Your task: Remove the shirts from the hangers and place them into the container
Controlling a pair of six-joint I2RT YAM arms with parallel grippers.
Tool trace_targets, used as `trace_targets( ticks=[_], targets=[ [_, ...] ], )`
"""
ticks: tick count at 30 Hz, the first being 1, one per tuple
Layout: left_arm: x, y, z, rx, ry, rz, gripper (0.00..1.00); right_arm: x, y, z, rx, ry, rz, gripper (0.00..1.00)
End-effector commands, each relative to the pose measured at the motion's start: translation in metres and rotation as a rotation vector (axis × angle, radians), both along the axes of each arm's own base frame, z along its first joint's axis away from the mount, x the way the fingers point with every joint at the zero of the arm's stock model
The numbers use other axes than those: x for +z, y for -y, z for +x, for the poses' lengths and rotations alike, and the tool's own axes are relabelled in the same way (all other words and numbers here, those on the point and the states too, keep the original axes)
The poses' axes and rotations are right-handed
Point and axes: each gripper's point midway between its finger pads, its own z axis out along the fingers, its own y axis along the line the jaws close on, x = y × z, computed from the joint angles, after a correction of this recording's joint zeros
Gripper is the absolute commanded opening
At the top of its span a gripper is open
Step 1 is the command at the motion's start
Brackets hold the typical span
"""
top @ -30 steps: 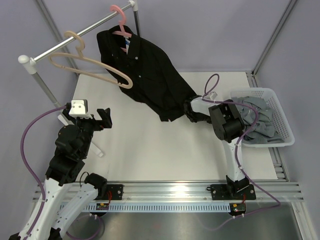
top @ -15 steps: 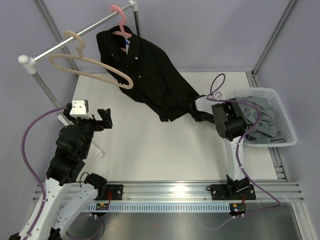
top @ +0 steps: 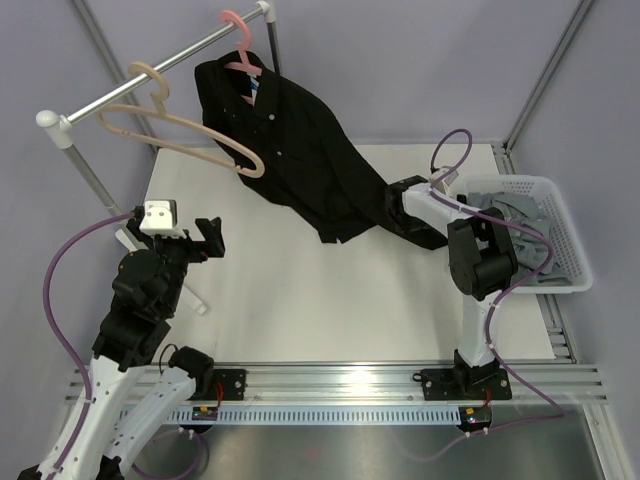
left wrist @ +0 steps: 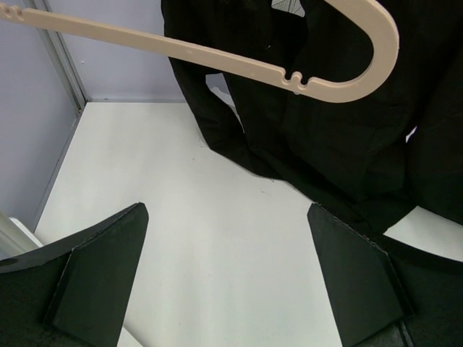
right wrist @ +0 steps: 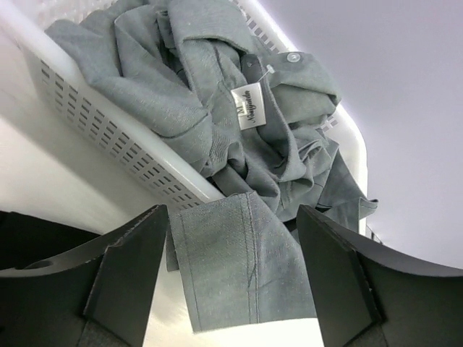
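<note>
The black shirt [top: 300,150] hangs on the pink hanger [top: 240,40] from the rail, its hem trailing onto the table; it also fills the top of the left wrist view [left wrist: 325,144]. The beige hanger [top: 180,135] [left wrist: 217,54] hangs bare. The grey shirt [top: 520,240] [right wrist: 217,94] lies crumpled in the white container [top: 570,240] [right wrist: 108,130]. A grey cuff [right wrist: 239,282] droops over its rim, between the spread fingers of my right gripper [right wrist: 235,282] [top: 428,232], untouched. My left gripper [top: 210,238] [left wrist: 228,275] is open over bare table at the left.
The metal rail [top: 150,85] crosses the back left on a slanted post [top: 85,170]. Frame uprights stand at the back corners. The container sits against the table's right edge.
The right arm has swung away from the black shirt's hem, and its gripper now faces the container with jaws slightly narrower. The left arm has not moved.
</note>
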Motion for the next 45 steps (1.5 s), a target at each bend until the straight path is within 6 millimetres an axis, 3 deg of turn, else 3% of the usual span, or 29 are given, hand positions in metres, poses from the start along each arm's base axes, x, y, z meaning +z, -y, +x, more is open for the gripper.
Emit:
trace_targets(
  ticks=[1,9,13,14,17,24,26,27,29,30,31,35,42,45],
  targets=[
    [0.013,0.001,0.0,-0.006,0.052,-0.012,0.99,0.043,0.014,-0.03,0.019,-0.171,-0.121,0.77],
    [0.014,0.001,-0.002,-0.011,0.059,-0.016,0.99,0.032,0.031,-0.041,-0.039,-0.203,-0.108,0.56],
    [0.015,0.001,-0.002,-0.012,0.061,-0.018,0.99,0.028,0.04,-0.049,-0.072,-0.208,-0.099,0.36],
    [0.016,0.0,-0.003,-0.011,0.064,-0.019,0.99,0.028,0.043,-0.05,-0.079,-0.209,-0.098,0.23],
    [0.016,0.0,-0.002,-0.009,0.064,-0.019,0.99,0.029,0.048,-0.055,-0.105,-0.198,-0.081,0.0],
    [0.015,-0.001,-0.002,-0.005,0.063,-0.015,0.99,0.048,0.063,-0.065,-0.154,-0.129,-0.006,0.0],
    [0.015,-0.001,-0.003,-0.005,0.063,-0.015,0.99,0.044,0.065,-0.058,-0.127,-0.14,0.046,0.0],
    [0.015,-0.001,-0.002,-0.003,0.063,-0.015,0.99,0.041,0.066,-0.044,-0.131,0.012,0.183,0.0],
    [0.015,-0.002,-0.003,0.0,0.063,-0.014,0.99,0.024,0.074,-0.046,-0.068,-0.028,0.322,0.0],
    [0.015,-0.002,-0.003,0.001,0.063,-0.014,0.99,0.023,0.065,-0.041,0.003,0.065,0.519,0.0],
    [0.014,-0.003,-0.002,0.005,0.062,-0.011,0.99,0.021,0.082,-0.036,-0.002,0.165,0.562,0.0],
    [0.015,-0.003,-0.003,0.008,0.063,-0.012,0.99,0.049,0.105,-0.034,-0.009,0.196,0.53,0.0],
    [0.013,-0.004,-0.001,0.015,0.058,-0.006,0.99,0.048,0.116,-0.005,-0.003,0.267,0.64,0.0],
    [0.012,-0.004,-0.001,0.017,0.055,-0.005,0.99,0.059,0.127,0.009,-0.004,0.321,0.644,0.0]
  ],
)
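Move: The grey shirt's loose cuff, draped over the container's left rim, lies just off the right fingertips: some 4 cm right, 2 cm back and 2 cm below. The container's middle is about 10 cm right, 3 cm back and 9 cm below that hand. The black shirt's cuff lies about 11 cm left, 4 cm back and 12 cm below. From the left hand, the grey cuff is roughly 55 cm right, 8 cm ahead and 21 cm below. Ease the right gripper about 4 cm right and a little back, closing its open fingers fully on the grey cuff at the rim. Then sweep on right and back while rising, swing forward again over the container, ending some 12 cm right of the start, and tip the fingers down about 35 degrees on the way. ##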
